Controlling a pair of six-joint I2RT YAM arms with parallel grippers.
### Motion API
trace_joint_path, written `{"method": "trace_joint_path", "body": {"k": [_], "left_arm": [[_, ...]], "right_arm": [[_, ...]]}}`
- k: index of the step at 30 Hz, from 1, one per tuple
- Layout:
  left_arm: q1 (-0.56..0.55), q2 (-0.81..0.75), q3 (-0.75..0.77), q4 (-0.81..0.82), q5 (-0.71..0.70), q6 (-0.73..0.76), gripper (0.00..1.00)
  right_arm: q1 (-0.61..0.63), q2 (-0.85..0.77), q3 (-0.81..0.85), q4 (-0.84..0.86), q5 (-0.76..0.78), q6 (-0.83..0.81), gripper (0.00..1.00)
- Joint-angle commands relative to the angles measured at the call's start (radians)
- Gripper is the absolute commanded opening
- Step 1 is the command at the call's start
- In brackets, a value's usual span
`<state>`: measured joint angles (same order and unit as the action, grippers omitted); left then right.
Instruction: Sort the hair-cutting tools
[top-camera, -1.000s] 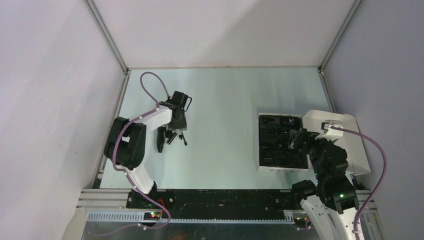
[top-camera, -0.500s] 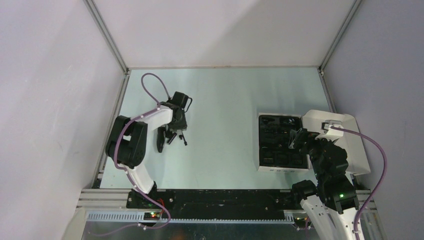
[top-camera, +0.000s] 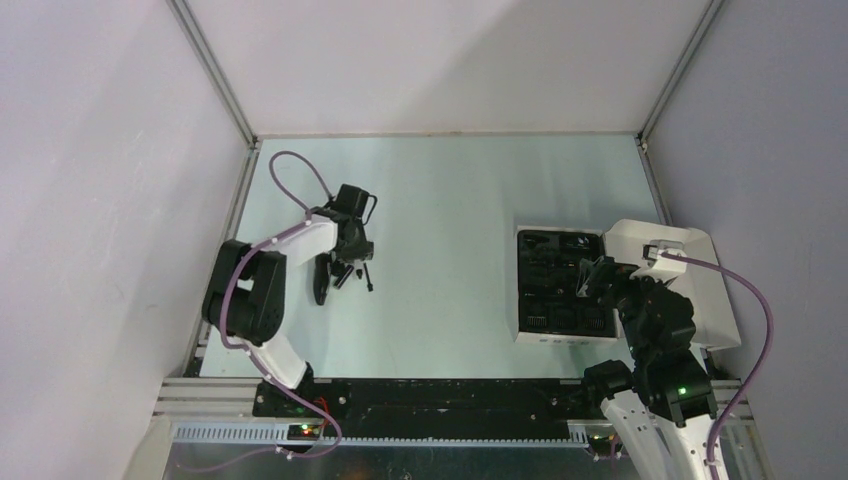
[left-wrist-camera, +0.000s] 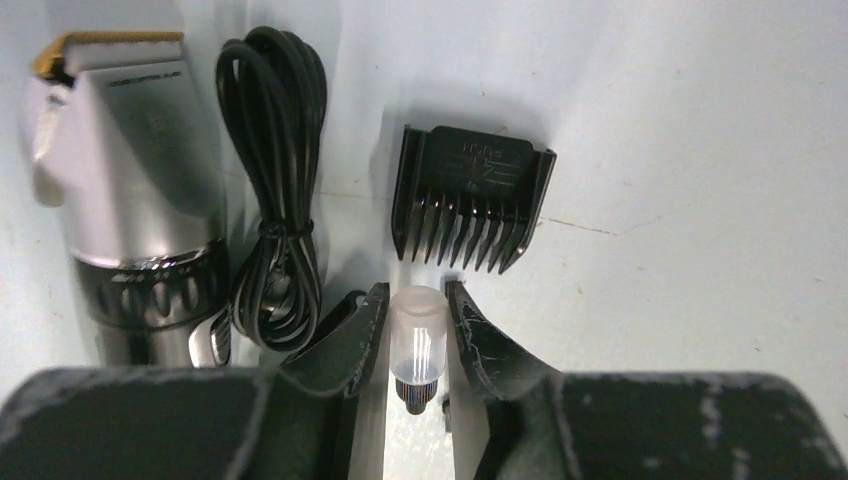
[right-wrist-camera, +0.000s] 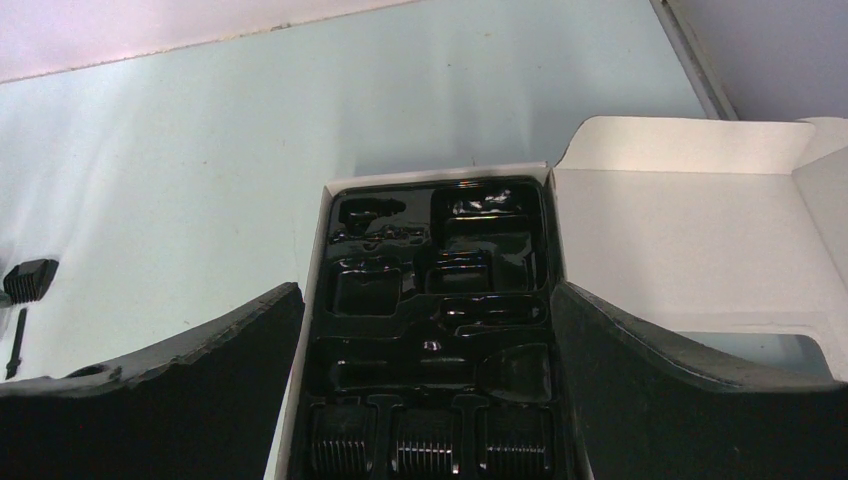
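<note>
In the left wrist view my left gripper (left-wrist-camera: 415, 295) is shut on a small bottle with a translucent cap (left-wrist-camera: 416, 335), its fingers pressing both sides of the cap. Ahead of it lie a black comb attachment (left-wrist-camera: 470, 200), a coiled black cord (left-wrist-camera: 275, 200) and the silvery clipper body (left-wrist-camera: 130, 200). From above, the left gripper (top-camera: 345, 262) stands over this cluster, with the clipper (top-camera: 321, 283) and a thin stick-like brush (top-camera: 368, 278) beside it. My right gripper (right-wrist-camera: 425, 290) is open over the box's black insert (right-wrist-camera: 440, 300), holding nothing; three comb attachments (right-wrist-camera: 425, 450) sit in its near slots.
The white box (top-camera: 522, 330) lies at the right with its lid (right-wrist-camera: 690, 230) folded open to the right. A small black piece (right-wrist-camera: 30, 278) and the brush (right-wrist-camera: 17, 340) show far left in the right wrist view. Grey walls enclose the table.
The left gripper's fingers have drawn in on the small bottle, and the left arm has shifted slightly. The right arm has not moved.
</note>
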<state>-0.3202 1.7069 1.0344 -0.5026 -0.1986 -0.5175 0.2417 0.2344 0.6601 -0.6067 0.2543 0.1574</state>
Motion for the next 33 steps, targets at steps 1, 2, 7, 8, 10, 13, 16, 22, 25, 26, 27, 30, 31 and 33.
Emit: {"method": "trace_joint_path", "body": {"k": [1, 2, 7, 8, 10, 13, 16, 22, 25, 26, 27, 30, 31, 33], "left_arm": [[0.014, -0.144, -0.015, 0.021, 0.024, -0.067, 0.00], [0.016, -0.162, -0.020, 0.025, 0.025, -0.076, 0.00], [0.025, -0.304, -0.071, 0.056, 0.073, -0.181, 0.00], [0.025, -0.344, -0.080, 0.071, 0.089, -0.216, 0.00], [0.026, -0.403, -0.111, 0.094, 0.108, -0.278, 0.00], [0.025, -0.480, -0.158, 0.115, 0.125, -0.363, 0.00], [0.026, -0.573, -0.191, 0.126, 0.132, -0.478, 0.00], [0.026, -0.729, -0.276, 0.135, 0.136, -0.716, 0.00], [0.026, -0.800, -0.297, 0.120, 0.133, -0.827, 0.00], [0.026, -0.813, -0.304, 0.118, 0.134, -0.847, 0.00], [0.026, -0.839, -0.308, 0.117, 0.133, -0.884, 0.00], [0.025, -0.888, -0.325, 0.120, 0.132, -0.946, 0.00], [0.024, -0.907, -0.329, 0.119, 0.130, -0.973, 0.00], [0.023, -0.929, -0.341, 0.119, 0.132, -1.012, 0.00]], "right_arm": [[-0.002, -0.004, -0.019, 0.062, -0.023, 0.004, 0.99], [-0.002, 0.000, -0.019, 0.067, -0.054, -0.005, 0.99], [-0.002, 0.040, -0.012, 0.125, -0.290, 0.010, 0.99], [-0.002, 0.061, -0.011, 0.140, -0.324, 0.034, 0.99], [0.005, 0.106, -0.011, 0.189, -0.405, 0.071, 0.99], [0.033, 0.184, -0.011, 0.286, -0.488, 0.114, 0.97], [0.118, 0.285, -0.012, 0.397, -0.493, 0.134, 0.92], [0.396, 0.496, -0.019, 0.663, -0.318, 0.119, 0.89], [0.512, 0.634, -0.019, 0.810, -0.292, 0.115, 0.84], [0.529, 0.660, -0.019, 0.890, -0.292, 0.122, 0.81], [0.558, 0.717, -0.019, 0.929, -0.295, 0.127, 0.78], [0.613, 0.823, -0.019, 1.133, -0.296, 0.139, 0.74], [0.634, 0.873, -0.019, 1.224, -0.296, 0.140, 0.72], [0.662, 0.938, -0.016, 1.308, -0.291, 0.142, 0.69]]}}
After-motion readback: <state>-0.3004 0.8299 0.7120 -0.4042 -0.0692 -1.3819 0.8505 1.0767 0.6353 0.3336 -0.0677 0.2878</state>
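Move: The left fingers already pinch the small clear bottle low over the table. From this hand the open right gripper is about 49 cm right, 14 cm back and 22 cm higher, and the box's black tray 43 cm right and 5 cm back. The comb lies 3 cm ahead and 1 cm right; the coiled cable 4 cm left and 2 cm ahead. From the right hand, the bottle is 49 cm left, 14 cm ahead and 22 cm below, the tray 7 cm left, 9 cm ahead and 22 cm below. Upwards by about 18 cm goes the left hand, keeping its pinch on the bottle, then easing back some 5 cm as its wrist rolls left side down and tips the steep fingers up towards forward. Meanwhile the right hand sweeps some 30 cm left at nearly the same height, away from above the box towards the bottle, yawing about 50 degrees counter-clockwise and partly closing its empty fingers. ##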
